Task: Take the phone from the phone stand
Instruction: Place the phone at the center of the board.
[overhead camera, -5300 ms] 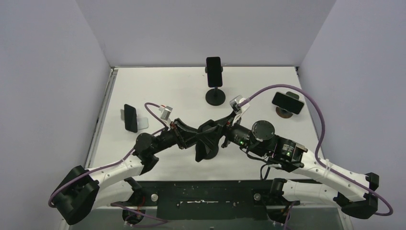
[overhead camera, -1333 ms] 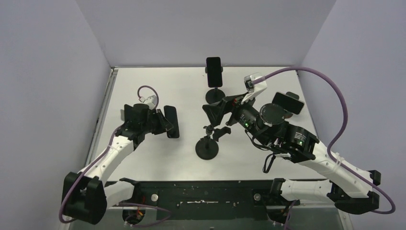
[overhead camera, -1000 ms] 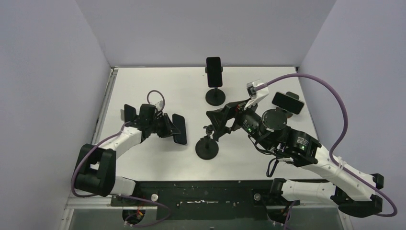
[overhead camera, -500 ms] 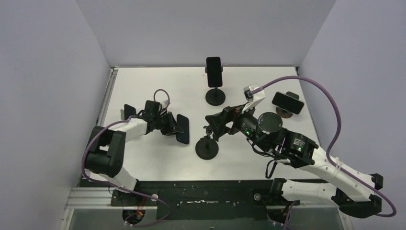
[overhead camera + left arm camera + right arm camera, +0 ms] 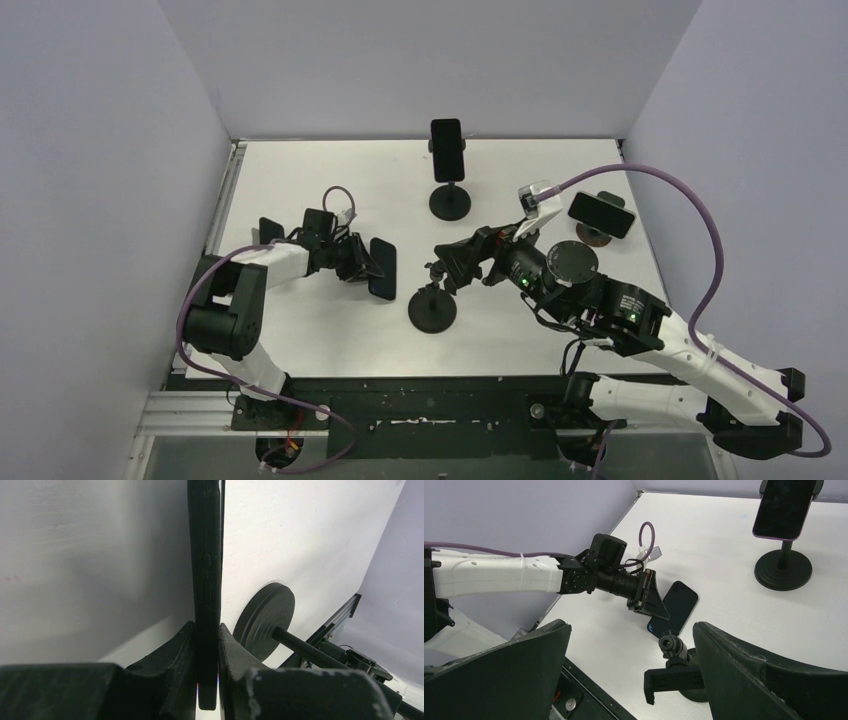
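A black phone (image 5: 381, 270) is clamped at its end by my left gripper (image 5: 357, 263), which is shut on it. It lies low and tilted just left of the phone stand (image 5: 433, 308); contact with the table cannot be judged. In the left wrist view the phone (image 5: 206, 575) runs edge-on between the fingers (image 5: 182, 655), with the stand's round base (image 5: 263, 620) beyond. The stand's clamp (image 5: 671, 678) holds nothing. My right gripper (image 5: 458, 262) hangs open over the stand, touching nothing. In the right wrist view the phone (image 5: 675, 606) shows beside the left gripper (image 5: 648, 599).
A second phone (image 5: 447, 149) sits on a stand (image 5: 450, 203) at the back centre. A third phone (image 5: 601, 214) rests on a low stand at the right. Another dark phone (image 5: 267, 231) leans at the left behind my left arm. The table's near edge has a black rail (image 5: 430, 410).
The phone has left the stand, carried left and down toward the table in my left gripper. My right gripper has drawn back a little over the bare stand and stayed open.
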You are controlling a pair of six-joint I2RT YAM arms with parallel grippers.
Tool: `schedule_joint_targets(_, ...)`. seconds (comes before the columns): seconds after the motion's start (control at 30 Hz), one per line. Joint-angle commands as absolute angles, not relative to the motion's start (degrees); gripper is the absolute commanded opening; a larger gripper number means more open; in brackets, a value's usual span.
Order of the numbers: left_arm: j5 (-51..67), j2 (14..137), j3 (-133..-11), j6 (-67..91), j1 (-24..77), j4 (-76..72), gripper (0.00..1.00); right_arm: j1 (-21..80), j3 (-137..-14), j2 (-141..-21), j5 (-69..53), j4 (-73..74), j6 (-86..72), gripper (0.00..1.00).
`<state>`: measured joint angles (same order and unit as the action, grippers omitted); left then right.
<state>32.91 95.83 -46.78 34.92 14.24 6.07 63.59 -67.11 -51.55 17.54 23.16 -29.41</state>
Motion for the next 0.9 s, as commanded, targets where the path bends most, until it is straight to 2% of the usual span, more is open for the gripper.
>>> schedule_joint_targets(0.0,29.1,96.5,-49.6,33.4,13.6,7.1,0.16,64.0,-66.5,-49.8,18.3,20.8,-30.1,1.00)
schedule_joint_targets(0.27,24.9,96.1,-49.6,32.8,12.8,9.7,0.25,64.0,-65.8,-49.5,19.1,21.9,-30.8,1.00)
schedule_joint_targets(0.87,23.2,92.2,-48.4,33.5,12.0,10.1,0.42,64.0,-66.0,-49.1,20.3,23.3,-31.4,1.00)
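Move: The phone is already in the left hand's fingers, pinched at its left long edge and tilted, screen up, low over the board; its middle lies roughly 2 cm to the right of that hand, 1 cm ahead and 2 cm below. The empty phone stand is about 14 cm right and 9 cm back of the left hand, the far phone stand some 18 cm ahead and 18 cm right. From the waiting right hand the phone is about 16 cm ahead, 15 cm left and 35 cm below. The phone is laid down and let go: the left fingers open from nearly shut to under half, while the hand moves about 3 cm left, sinking some 1.5 cm and easing slightly forward, with a roll of roughly 10 degrees that lifts its left side. It stops low at the phone's left long edge, one fingertip beside the edge and the other above the screen. ##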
